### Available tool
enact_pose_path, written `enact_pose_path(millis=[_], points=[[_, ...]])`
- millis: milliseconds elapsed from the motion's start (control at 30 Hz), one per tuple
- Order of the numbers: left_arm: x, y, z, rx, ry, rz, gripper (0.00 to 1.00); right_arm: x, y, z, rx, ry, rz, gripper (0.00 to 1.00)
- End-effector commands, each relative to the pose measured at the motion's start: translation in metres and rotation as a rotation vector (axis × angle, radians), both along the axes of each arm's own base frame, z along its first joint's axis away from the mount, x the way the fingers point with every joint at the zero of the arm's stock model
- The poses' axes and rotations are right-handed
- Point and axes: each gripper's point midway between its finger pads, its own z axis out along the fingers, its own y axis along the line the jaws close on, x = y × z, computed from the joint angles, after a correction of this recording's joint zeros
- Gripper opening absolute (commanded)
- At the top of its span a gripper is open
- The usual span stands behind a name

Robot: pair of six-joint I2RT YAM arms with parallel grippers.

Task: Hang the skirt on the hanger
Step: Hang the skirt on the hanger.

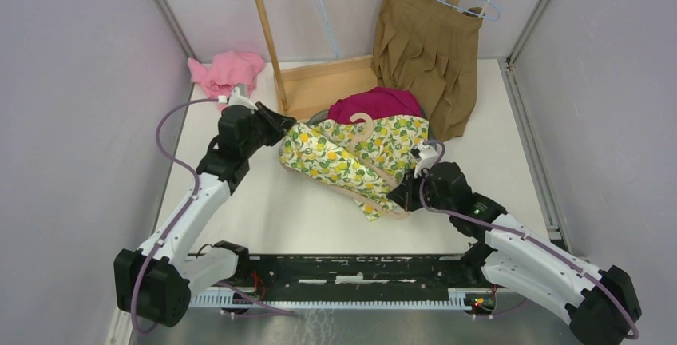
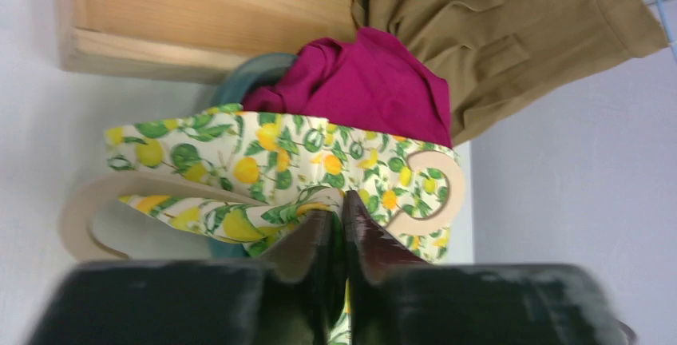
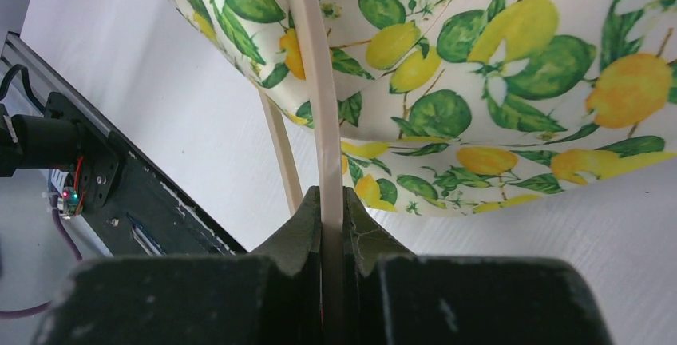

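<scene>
The lemon-print skirt (image 1: 351, 153) lies mid-table, draped over a pale wooden hanger (image 1: 363, 125) whose hook pokes out on top. My left gripper (image 1: 286, 127) is at the skirt's left end. In the left wrist view it (image 2: 342, 205) is shut on a fold of the skirt (image 2: 271, 153), beside the hanger hook (image 2: 447, 193). My right gripper (image 1: 401, 197) is at the hanger's near right end. The right wrist view shows it (image 3: 332, 197) shut on the hanger bar (image 3: 315, 81), with the skirt (image 3: 495, 65) hanging over the bar just beyond.
A magenta garment (image 1: 375, 104) lies just behind the skirt. A brown pleated skirt (image 1: 427, 49) hangs on a blue wire hanger from the wooden rack (image 1: 319, 81) at the back. A pink cloth (image 1: 226, 72) sits back left. A black rail (image 1: 351, 269) runs along the near edge.
</scene>
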Motion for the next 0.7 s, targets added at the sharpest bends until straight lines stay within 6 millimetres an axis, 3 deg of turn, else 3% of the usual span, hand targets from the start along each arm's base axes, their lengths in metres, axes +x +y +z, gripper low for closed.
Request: enact_pose_path(millis=[0, 33, 67, 167, 433, 667], points=[[0.015, 0.029, 0.031, 0.063, -0.137, 0.118, 0.27, -0.002, -0.021, -0.018, -0.114, 0.029, -0.044, 0.01], [0.016, 0.027, 0.029, 0.07, -0.129, 0.102, 0.43, -0.002, -0.021, -0.02, -0.118, 0.033, -0.044, 0.01], [0.017, 0.024, 0.027, 0.071, -0.122, 0.088, 0.53, -0.003, -0.021, -0.02, -0.119, 0.037, -0.042, 0.01], [0.014, 0.024, 0.026, 0.068, -0.124, 0.087, 0.62, -0.002, -0.02, -0.021, -0.116, 0.037, -0.043, 0.01], [-0.017, 0.028, 0.049, 0.055, -0.162, 0.064, 0.66, -0.001, -0.019, -0.023, -0.127, 0.043, -0.038, 0.01], [-0.072, -0.019, 0.036, 0.003, -0.104, -0.143, 0.68, 0.001, -0.017, -0.021, -0.127, 0.047, -0.034, 0.01]])
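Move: The left hand holds the edge of the lemon-print skirt; the wooden hanger's left end lies about 6 cm back, 4 cm to its left and some 10 cm below. From the same hand, the hanger's hook is roughly 17 cm to the right and about level fore and aft, the magenta cloth about 20 cm right and 8 cm ahead. From the right hand, gripping the hanger, that left end is some 28 cm left and 11 cm ahead. The left fingers open wide and let go of the skirt's edge, the hand easing about 2 cm left as they do. It then rises some 5 cm and draws back about 4 cm, the fingertips tipping up slightly, clear above the hanger. The right hand keeps its pinch on the hanger's arm, sinking only about a centimetre. ##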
